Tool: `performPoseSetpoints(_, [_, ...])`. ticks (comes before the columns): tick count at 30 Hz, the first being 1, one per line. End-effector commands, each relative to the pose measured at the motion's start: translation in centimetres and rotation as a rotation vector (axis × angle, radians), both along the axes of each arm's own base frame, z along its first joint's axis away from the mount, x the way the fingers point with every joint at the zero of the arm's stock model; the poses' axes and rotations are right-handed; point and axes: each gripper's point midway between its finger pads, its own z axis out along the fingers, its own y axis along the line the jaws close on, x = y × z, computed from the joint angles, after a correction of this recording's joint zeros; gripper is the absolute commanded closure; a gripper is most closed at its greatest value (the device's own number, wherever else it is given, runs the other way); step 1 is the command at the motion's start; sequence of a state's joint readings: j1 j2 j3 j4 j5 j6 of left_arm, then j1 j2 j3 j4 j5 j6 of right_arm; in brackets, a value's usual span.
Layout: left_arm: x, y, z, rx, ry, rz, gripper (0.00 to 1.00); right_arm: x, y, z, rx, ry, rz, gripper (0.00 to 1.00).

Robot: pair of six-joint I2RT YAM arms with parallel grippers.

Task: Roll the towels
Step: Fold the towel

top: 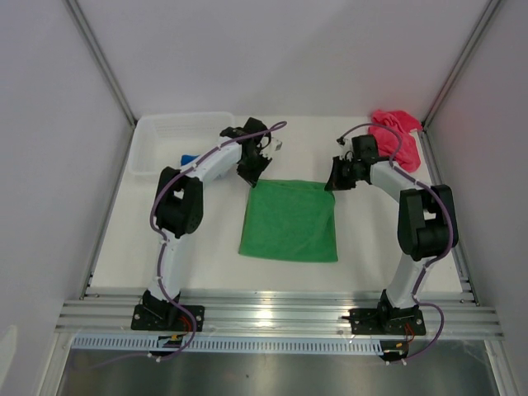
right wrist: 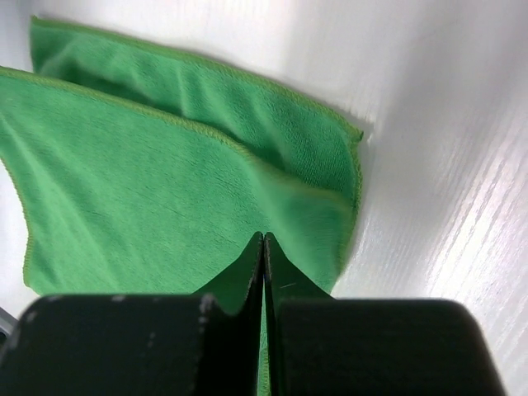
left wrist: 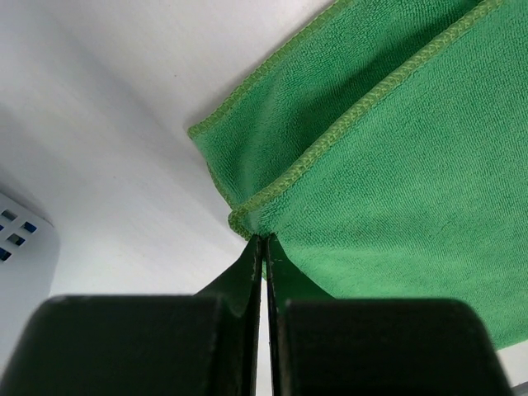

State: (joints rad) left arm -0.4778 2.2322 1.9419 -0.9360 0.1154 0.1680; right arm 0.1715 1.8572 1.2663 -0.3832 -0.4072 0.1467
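Note:
The green towel (top: 289,221) lies flat on the table's middle, with a doubled layer along its far edge. My left gripper (top: 254,175) is shut on its far left corner; the left wrist view shows the jaws (left wrist: 264,239) pinching the hemmed corner of the green towel (left wrist: 396,165). My right gripper (top: 334,183) is shut near the far right corner, with the green towel (right wrist: 124,190) below the closed tips (right wrist: 263,238). The pink towel (top: 396,132) lies crumpled at the back right. A bit of the blue towel (top: 188,158) shows by the basket, behind the left arm.
A white plastic basket (top: 165,132) stands at the back left, its corner (left wrist: 16,239) also in the left wrist view. Metal frame posts and white walls close in the table on both sides.

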Motion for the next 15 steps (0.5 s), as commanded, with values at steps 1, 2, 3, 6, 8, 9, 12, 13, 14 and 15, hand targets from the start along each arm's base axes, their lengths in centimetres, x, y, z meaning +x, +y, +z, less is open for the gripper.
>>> performPoseSetpoints(1, [0.4,-0.3,2.7,-0.023,-0.065,-0.007,0.99,1.7,0.1,3.5,0.022,-0.108,0.012,1.00])
performPoseSetpoints(2, [0.6,-0.4,3.0,-0.027,-0.079,-0.006,0.99,1.8,0.1,3.7,0.022,-0.115,0.012,1.00])
performPoseSetpoints(3, [0.7,-0.3,3.1,-0.026,-0.083,-0.002,0.99,2.0,0.0,3.8,0.021,-0.118,0.008,1.00])
performPoseSetpoints(6, [1.2,-0.6,3.6,-0.040,-0.110,-0.001,0.99,2.6,-0.4,4.0,0.017,-0.128,-0.009,1.00])
performPoseSetpoints(8, [1.3,-0.8,3.4,-0.043,-0.099,-0.003,0.99,2.8,-0.8,3.0,0.002,-0.105,-0.018,0.96])
performPoseSetpoints(9, [1.1,-0.8,3.1,-0.040,-0.086,-0.003,0.99,2.7,-0.8,2.5,-0.013,-0.093,-0.014,0.84])
performPoseSetpoints(12, [0.5,-0.9,2.3,-0.044,-0.051,-0.003,0.99,2.7,-0.3,1.1,-0.064,-0.075,0.007,0.68])
performPoseSetpoints(13, [0.6,-0.9,2.4,-0.046,-0.055,-0.003,0.99,2.7,-0.1,0.8,-0.073,-0.075,0.014,0.66])
performPoseSetpoints(14, [0.5,-0.9,2.3,-0.047,-0.051,-0.002,0.99,2.8,0.0,0.7,-0.086,-0.080,0.015,0.65])
performPoseSetpoints(15, [0.5,-0.9,2.3,-0.044,-0.051,-0.003,0.99,2.8,0.0,0.1,-0.126,-0.084,0.013,0.63])
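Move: The green towel's loose top-layer right corner lies about 3 cm ahead of the shut right fingers, 2 cm to their right and 2 cm lower. The under layer's right corner is some 4 cm farther out, and the red towel roughly 19 cm ahead and 19 cm to the right of the hand. The left hand still pinches the top layer's left corner; the loose one lies about 24 cm to its right, roughly 2 cm ahead and 2 cm lower. The right hand opens partway, easing about 2 cm forward towards the slipped green corner, while the left keeps its pinch. ##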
